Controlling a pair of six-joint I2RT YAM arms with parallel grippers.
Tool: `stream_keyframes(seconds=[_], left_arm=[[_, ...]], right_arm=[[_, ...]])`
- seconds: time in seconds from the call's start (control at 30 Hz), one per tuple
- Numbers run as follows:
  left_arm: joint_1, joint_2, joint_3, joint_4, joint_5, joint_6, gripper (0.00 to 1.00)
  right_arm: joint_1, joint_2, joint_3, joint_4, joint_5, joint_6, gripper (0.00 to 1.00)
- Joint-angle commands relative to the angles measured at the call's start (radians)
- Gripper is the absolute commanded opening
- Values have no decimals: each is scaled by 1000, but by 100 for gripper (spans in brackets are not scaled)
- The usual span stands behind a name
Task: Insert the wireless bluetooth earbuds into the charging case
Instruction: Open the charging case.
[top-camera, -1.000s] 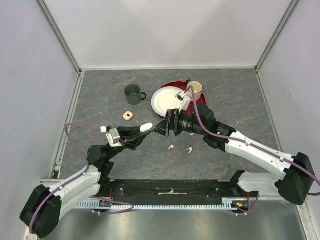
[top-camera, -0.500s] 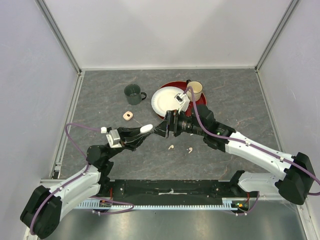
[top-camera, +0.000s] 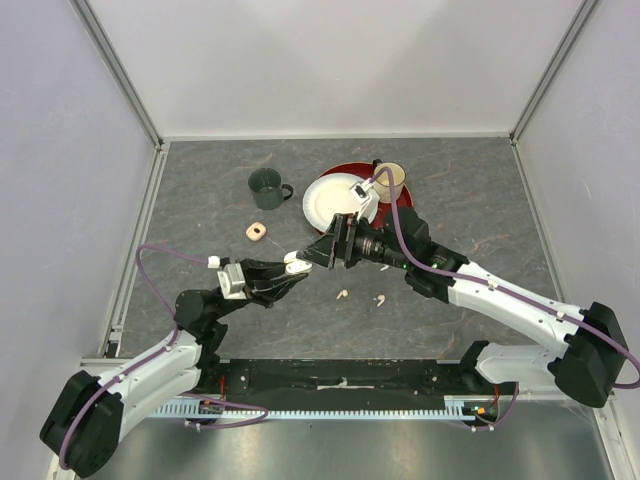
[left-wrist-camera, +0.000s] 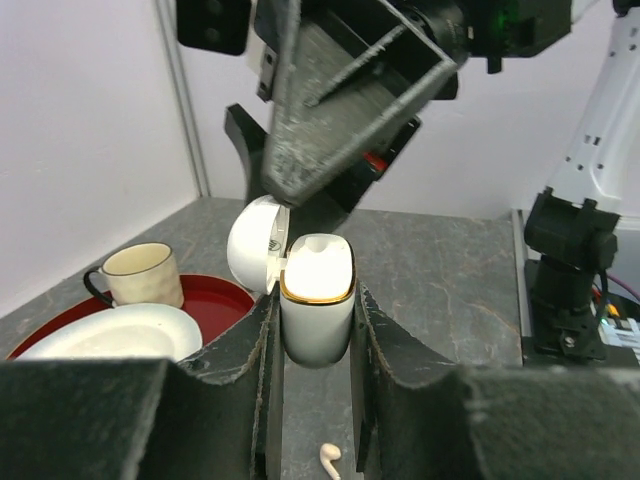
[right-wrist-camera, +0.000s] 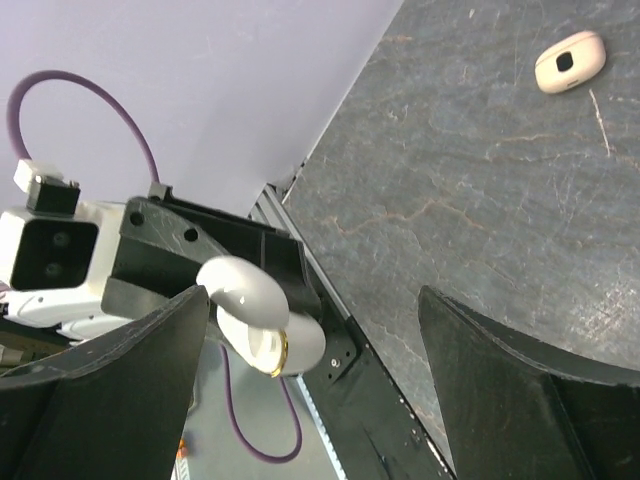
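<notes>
The white charging case (left-wrist-camera: 316, 300) with a gold rim stands upright in my left gripper (left-wrist-camera: 315, 300), which is shut on its body. Its lid (left-wrist-camera: 255, 245) hangs open to the left. In the top view, left gripper (top-camera: 290, 268) and case (top-camera: 296, 262) sit mid-table. My right gripper (top-camera: 318, 252) hovers just beyond the case, open, its wide jaws to either side of it, one finger touching its open lid; the right wrist view shows the case (right-wrist-camera: 265, 325) near the left finger (right-wrist-camera: 100, 390). At least three tiny earbuds (top-camera: 342, 294) (top-camera: 380, 299) lie on the table; one earbud (left-wrist-camera: 330, 458) shows below the case.
A pale peach case (top-camera: 256, 231) lies left of centre, also seen as the peach case (right-wrist-camera: 570, 62). A dark green mug (top-camera: 266, 188) stands behind it. A white plate (top-camera: 335, 200) and a cream mug (top-camera: 390, 180) rest on a red tray (top-camera: 405, 197).
My left gripper has carried the case slightly toward the near edge. The right gripper has barely moved, staying open over the case.
</notes>
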Motion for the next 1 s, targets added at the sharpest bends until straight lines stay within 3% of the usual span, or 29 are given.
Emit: stream_keyframes(seconds=[0.0,0.43,0.53,0.6,0.8,0.97], left_arm=[[-7,-8,29,15,68,35,2],[-5,-42,11,-54,-70,46,2],[-6,-53,6,-66,-90,44,2],[-5,-60,6,-78,-90,44,2],[-6,-120,3,-121,-86,43,2],[-7,-165,0,-178,-86,55,2]], right_arm=[[-3,7,9,90,24,28,92],[-3,-82,15,104,7,-30,93],[-18,-117,49,-31,132,-85,93],[-33,-134,56,-178,296,-94,93],[-139,-172,1,-492,682,-11,92],[-207,-107,-45,-606,751,44,87]])
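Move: The far right earbud lies about 8 cm ahead of the right gripper, 17 cm to its right and some 24 cm below. At the same depth below the right gripper, the far left earbud is 10 cm ahead and 8 cm right, and the near right one 1 cm back and 15 cm right. The open charging case sits 4 cm back, 4 cm left and 1 cm lower. From the left gripper, the far right earbud is 12 cm ahead, 21 cm right and 23 cm down. Lift the wide-open right gripper about 3 cm so its fingertip comes free of the raised lid, then swing it quickly right (some 15 cm) and forward, sinking on the way, towards the far right earbud. Turn the wrist clockwise and tip the fingers downward as it goes. Keep the left fingers shut on the case body, nearly still. ##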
